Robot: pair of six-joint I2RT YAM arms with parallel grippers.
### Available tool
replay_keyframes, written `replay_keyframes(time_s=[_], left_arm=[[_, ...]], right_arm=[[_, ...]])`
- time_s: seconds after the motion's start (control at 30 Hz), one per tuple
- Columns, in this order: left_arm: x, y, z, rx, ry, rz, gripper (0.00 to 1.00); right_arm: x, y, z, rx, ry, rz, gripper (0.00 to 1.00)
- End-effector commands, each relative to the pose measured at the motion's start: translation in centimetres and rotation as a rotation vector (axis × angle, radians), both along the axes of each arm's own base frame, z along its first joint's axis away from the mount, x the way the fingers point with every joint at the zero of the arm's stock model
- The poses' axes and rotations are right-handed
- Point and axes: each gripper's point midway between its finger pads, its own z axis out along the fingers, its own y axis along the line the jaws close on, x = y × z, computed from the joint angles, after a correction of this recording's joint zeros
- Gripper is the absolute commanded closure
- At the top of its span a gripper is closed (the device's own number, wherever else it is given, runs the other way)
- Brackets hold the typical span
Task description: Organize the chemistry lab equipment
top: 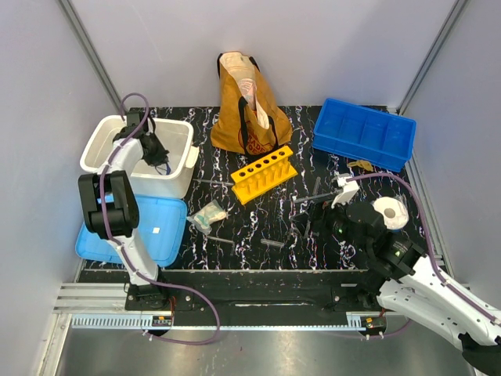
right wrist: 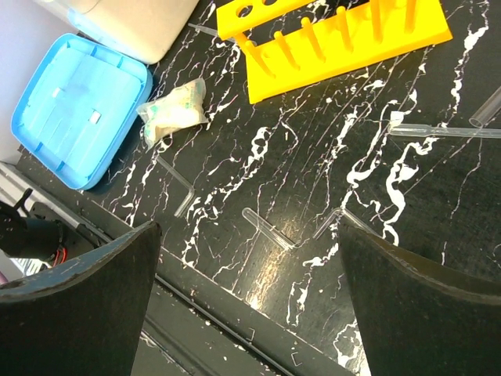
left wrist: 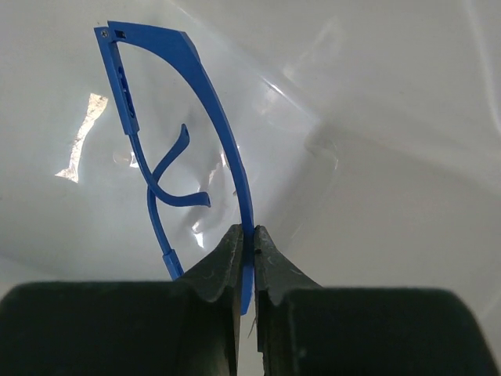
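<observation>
My left gripper is down inside the white bin, shut on the rim of blue-framed safety glasses, which hang below the jaws with their arms crossed. From above, that gripper shows over the bin. The yellow test-tube rack stands mid-table, also seen in the right wrist view. My right gripper hovers open over the table's near edge with nothing between its fingers. A clear test tube lies below it; further tubes lie apart on the marbled surface.
A mustard tote bag stands at the back. A blue compartment tray sits back right. A light-blue lid lies in front of the bin. A wrapped packet and a white roll lie on the table.
</observation>
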Motion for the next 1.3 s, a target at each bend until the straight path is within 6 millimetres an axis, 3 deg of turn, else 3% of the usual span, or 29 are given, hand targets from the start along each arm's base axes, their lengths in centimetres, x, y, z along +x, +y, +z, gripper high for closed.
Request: replay_keyframes(time_s=[0.0,0.13,0.23,0.4,0.53,0.67,0.77,0.9,1.03,1.13,1.27], left_arm=[[1.8,-0.1,1.2,-0.023,-0.054,-0.011,0.87],[1.6,-0.1,1.9,-0.018,-0.062,-0.011,0.66],[1.5,-0.3,3.8,-0.019,-0.1,-0.016,0.55],[0.7,-1.0,8.9,-0.02,-0.198,-0.055,0.48],[-1.5,-2.4,12.9,0.006,-0.272,-0.132,0.46],[-4.5,-4.6,15.3,0.111,-0.309,-0.224,0.44],[-7.2,-8.0,16.4,0.151,-0.331,-0.337,0.43],[-11.1,-12.9,15.6,0.245,-0.344,-0.56,0.42],[-14.7,-16.9,12.3,0.315,-0.276,-0.753,0.41],[-16.2,-18.4,9.7,0.382,-0.201,-0.839,0.41],[-17.6,-19.0,5.3,0.492,-0.05,-0.927,0.41]], right_arm=[[0.9,-0.8,2.5,0.028,-0.037,-0.069,0.0],[1.1,-1.3,2.1,0.007,-0.017,-0.105,0.0],[1.1,-1.4,1.9,0.009,-0.001,-0.115,0.0],[1.4,-1.5,1.1,0.012,0.05,-0.164,0.0],[1.4,-1.4,0.0,-0.005,0.09,-0.17,0.0],[1.3,-1.5,-0.8,-0.029,0.106,-0.172,0.0],[1.2,-1.8,-0.8,-0.052,0.101,-0.171,0.0],[1.3,-2.6,0.1,-0.094,0.078,-0.177,0.0],[1.3,-3.3,1.0,-0.102,0.031,-0.182,0.0],[1.2,-3.9,1.4,-0.08,0.004,-0.203,0.0],[1.0,-4.5,2.1,-0.051,-0.02,-0.216,0.0]])
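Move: The left hand is already down inside the white bin with the blue glasses pinched; the bin's middle lies some 7 cm to its left and 4 cm ahead, about a centimetre below. The blue lid is about 18 cm back and 7 cm left, the powder bag 13 cm back and 17 cm right, both roughly 7 cm below. From the right hand, the white bin is about 54 cm left, 29 cm ahead and 12 cm below. Down a last centimetre or so in the white bin, the left hand opens to over half and lets go of the blue glasses. It lifts about 17 cm, then swings right and back some 20 cm towards the powder bag, turning clockwise about 50 degrees and sinking again, fingers open. The right hand, open and empty, drifts right a few centimetres. ##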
